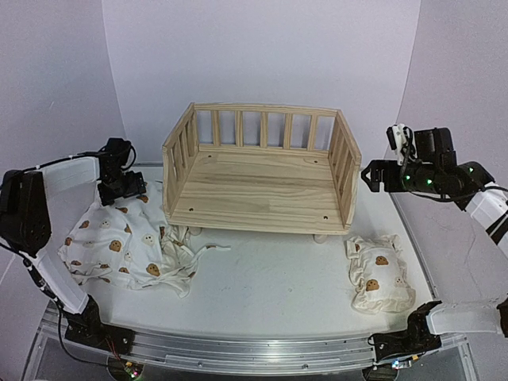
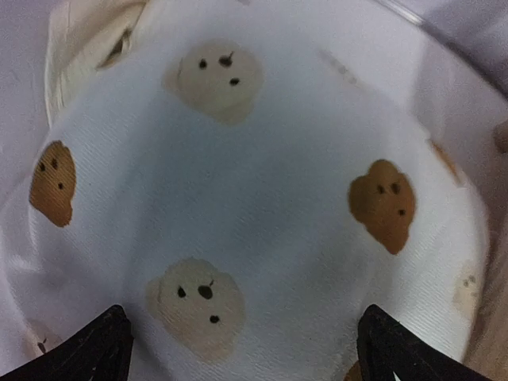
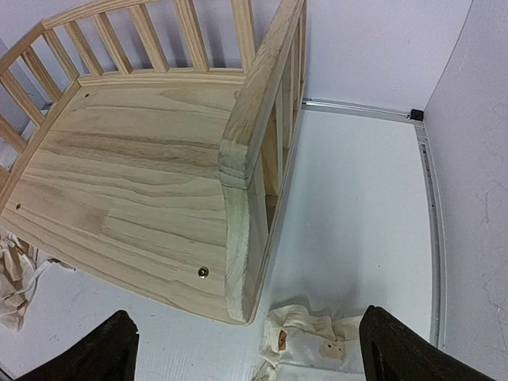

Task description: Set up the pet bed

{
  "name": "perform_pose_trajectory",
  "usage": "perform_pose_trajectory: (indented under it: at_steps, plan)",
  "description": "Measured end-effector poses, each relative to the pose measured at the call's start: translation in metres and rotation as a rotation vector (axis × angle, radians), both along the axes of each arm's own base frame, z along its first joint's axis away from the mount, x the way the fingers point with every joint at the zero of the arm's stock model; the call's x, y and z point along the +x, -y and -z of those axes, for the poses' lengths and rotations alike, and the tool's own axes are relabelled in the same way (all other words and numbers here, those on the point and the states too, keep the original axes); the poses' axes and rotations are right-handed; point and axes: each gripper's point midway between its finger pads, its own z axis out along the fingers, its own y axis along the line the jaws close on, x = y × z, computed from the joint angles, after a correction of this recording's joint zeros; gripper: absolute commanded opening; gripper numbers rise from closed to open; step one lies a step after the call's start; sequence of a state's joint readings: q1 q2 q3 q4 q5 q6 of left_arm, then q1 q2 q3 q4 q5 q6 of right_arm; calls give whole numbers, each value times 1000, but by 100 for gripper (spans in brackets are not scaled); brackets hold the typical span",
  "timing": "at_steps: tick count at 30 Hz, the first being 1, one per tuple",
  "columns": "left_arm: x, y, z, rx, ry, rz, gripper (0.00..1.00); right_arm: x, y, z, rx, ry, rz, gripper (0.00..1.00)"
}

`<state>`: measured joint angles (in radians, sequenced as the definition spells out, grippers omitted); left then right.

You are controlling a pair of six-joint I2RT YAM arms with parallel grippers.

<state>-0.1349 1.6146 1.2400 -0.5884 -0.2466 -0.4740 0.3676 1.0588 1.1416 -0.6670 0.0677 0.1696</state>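
The pet bed (image 1: 262, 178), a light pine frame with slatted rails on three sides, stands at the middle back of the table, its plank base bare (image 3: 143, 175). A cream bear-print cushion (image 1: 119, 246) with loose ties lies crumpled to its left. My left gripper (image 1: 123, 186) hovers open just over the cushion's far edge; its wrist view is filled with the cushion fabric (image 2: 262, 182) between the spread fingers (image 2: 95, 349). A small matching pillow (image 1: 379, 274) lies at the front right. My right gripper (image 1: 373, 176) hangs open, high beside the bed's right rail (image 3: 254, 119), with nothing in it.
White walls close in on three sides. A metal rail (image 1: 238, 349) runs along the table's near edge by the arm bases. Another metal strip (image 3: 432, 230) borders the table on the right. The cushion's ties (image 1: 194, 252) trail toward the bed's front left foot.
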Motion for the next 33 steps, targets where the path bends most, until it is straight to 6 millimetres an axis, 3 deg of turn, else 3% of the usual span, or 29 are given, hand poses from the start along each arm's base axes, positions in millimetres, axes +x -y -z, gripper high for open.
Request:
perform_pose_trajectory:
  at_steps: [4, 6, 8, 11, 15, 19, 23, 28, 31, 33]
  plan:
    - [-8, -6, 54, 9, -136, -58, 94, 2, -4, 1, 7, 8, -6, 98]
    - [-11, -6, 73, 2, -177, -80, 81, 3, -5, -1, 13, 17, -5, 98]
    - [-14, -7, 88, -3, -202, -97, 56, 5, -6, -4, 19, 31, -7, 98]
    - [-18, -9, 95, -15, -195, -133, 29, 7, -7, -7, 24, 45, -7, 98]
    - [-20, -13, 80, -19, -137, -165, 9, 8, -8, -10, 28, 58, -9, 98]
    - [-30, -21, 22, -29, 13, -207, 5, 7, -8, -12, 27, 69, -10, 98]
    - [-52, -35, -70, -48, 257, -258, 0, 9, -8, -15, 29, 84, -11, 98]
    - [-104, -50, -186, -68, 571, -258, 0, 10, -9, -16, 30, 90, -15, 98]
    - [-134, -41, -262, -106, 789, -154, 0, 10, -10, -16, 31, 90, -18, 98]
    - [-148, -27, -298, -136, 900, -46, 0, 10, -10, -16, 33, 88, -20, 98]
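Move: The printed cloth lies spread beneath the left hand, its far part roughly 10 cm below the open fingers and its middle about 11 cm back, 2 cm left and 12 cm down. The bed's middle is some 29 cm to the hand's right and 1 cm ahead, 5 cm lower; its left rail is about 10 cm right and 3 cm ahead. From the right hand the cloth lies roughly 49 cm left, level fore and aft, 26 cm down. The left hand dips about 9 cm, pinches the printed cloth, then swings up nearly 40 cm and back. ##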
